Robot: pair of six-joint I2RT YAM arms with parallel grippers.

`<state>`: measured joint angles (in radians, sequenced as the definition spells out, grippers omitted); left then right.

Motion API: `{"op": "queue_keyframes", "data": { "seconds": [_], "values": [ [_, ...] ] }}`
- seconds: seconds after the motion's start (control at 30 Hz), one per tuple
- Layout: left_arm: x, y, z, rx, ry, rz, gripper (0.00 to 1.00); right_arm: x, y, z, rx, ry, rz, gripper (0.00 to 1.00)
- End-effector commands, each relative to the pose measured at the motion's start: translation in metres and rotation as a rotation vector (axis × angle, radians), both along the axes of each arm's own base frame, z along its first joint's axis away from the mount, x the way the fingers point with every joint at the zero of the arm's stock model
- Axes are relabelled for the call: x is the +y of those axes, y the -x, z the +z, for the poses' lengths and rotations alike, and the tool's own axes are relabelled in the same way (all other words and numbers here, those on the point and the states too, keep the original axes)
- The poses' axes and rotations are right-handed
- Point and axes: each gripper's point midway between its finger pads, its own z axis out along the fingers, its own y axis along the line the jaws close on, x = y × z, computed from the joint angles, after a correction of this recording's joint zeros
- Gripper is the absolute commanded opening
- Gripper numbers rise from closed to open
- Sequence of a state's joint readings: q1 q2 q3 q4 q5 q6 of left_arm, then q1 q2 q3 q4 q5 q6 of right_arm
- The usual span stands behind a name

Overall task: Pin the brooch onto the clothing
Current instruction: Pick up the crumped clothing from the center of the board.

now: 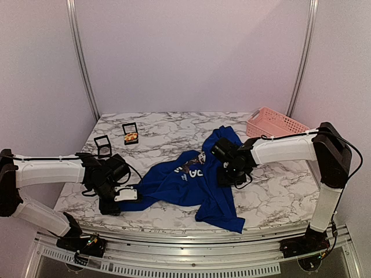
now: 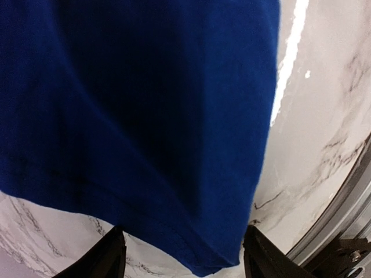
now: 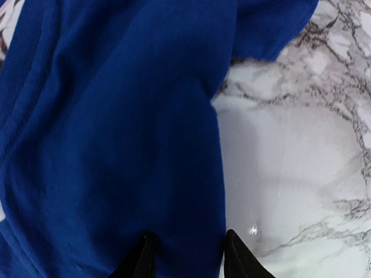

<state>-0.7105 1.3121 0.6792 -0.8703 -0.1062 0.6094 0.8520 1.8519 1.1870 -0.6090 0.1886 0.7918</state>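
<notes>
The clothing (image 1: 185, 182), a royal blue T-shirt, lies crumpled mid-table with part of its white print showing. The brooch (image 1: 131, 137), a small yellow-orange flower, sits in a small black box at the back left, far from both grippers. My left gripper (image 1: 124, 196) is low at the shirt's left end. In the left wrist view its fingers (image 2: 107, 255) stand wide apart, left gripper (image 2: 184, 258) open, with the shirt hem (image 2: 191, 243) lying between them. My right gripper (image 1: 229, 174) is at the shirt's right side. Right gripper (image 3: 188, 260) is open, straddling the clothing's edge (image 3: 174, 174).
A second small black box (image 1: 103, 145) stands left of the brooch's box. A pink basket (image 1: 275, 123) sits at the back right corner. The marble table's (image 1: 278, 191) front edge with its metal rail runs close under the left gripper.
</notes>
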Motion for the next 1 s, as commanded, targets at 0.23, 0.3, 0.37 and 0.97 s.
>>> {"op": "queue_keyframes", "data": {
  "seconds": [0.23,0.3,0.37,0.97],
  "values": [
    [-0.006,-0.004,-0.017,0.022,0.007,0.048,0.52,-0.052,-0.08,-0.001,-0.084,0.245,0.064,0.39],
    [-0.01,-0.005,-0.014,0.018,0.032,0.048,0.49,-0.047,-0.08,0.012,-0.076,0.236,0.103,0.41],
    [-0.014,-0.004,-0.013,0.027,0.048,0.051,0.47,-0.048,-0.07,0.025,-0.053,0.212,0.113,0.44],
    [-0.024,0.003,-0.02,0.064,0.116,0.064,0.26,-0.1,0.107,0.004,0.329,-0.062,-0.194,0.74]
  ]
}}
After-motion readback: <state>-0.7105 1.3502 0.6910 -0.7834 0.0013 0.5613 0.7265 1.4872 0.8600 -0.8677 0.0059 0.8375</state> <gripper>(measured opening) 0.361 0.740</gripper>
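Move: The clothing's near-left corner lies between the left fingers, about 2 cm right and 2 cm below. The right hand is on the clothing's right part: its near-right corner lies about 18 cm back, 5 cm right and 2 cm below, the white print some 8 cm ahead and 14 cm left, the pink basket roughly 26 cm ahead and 19 cm right. Right drags clothing 8 cm forward, opens, swings back-right to near-right corner; left edges right, closing on left corner. ##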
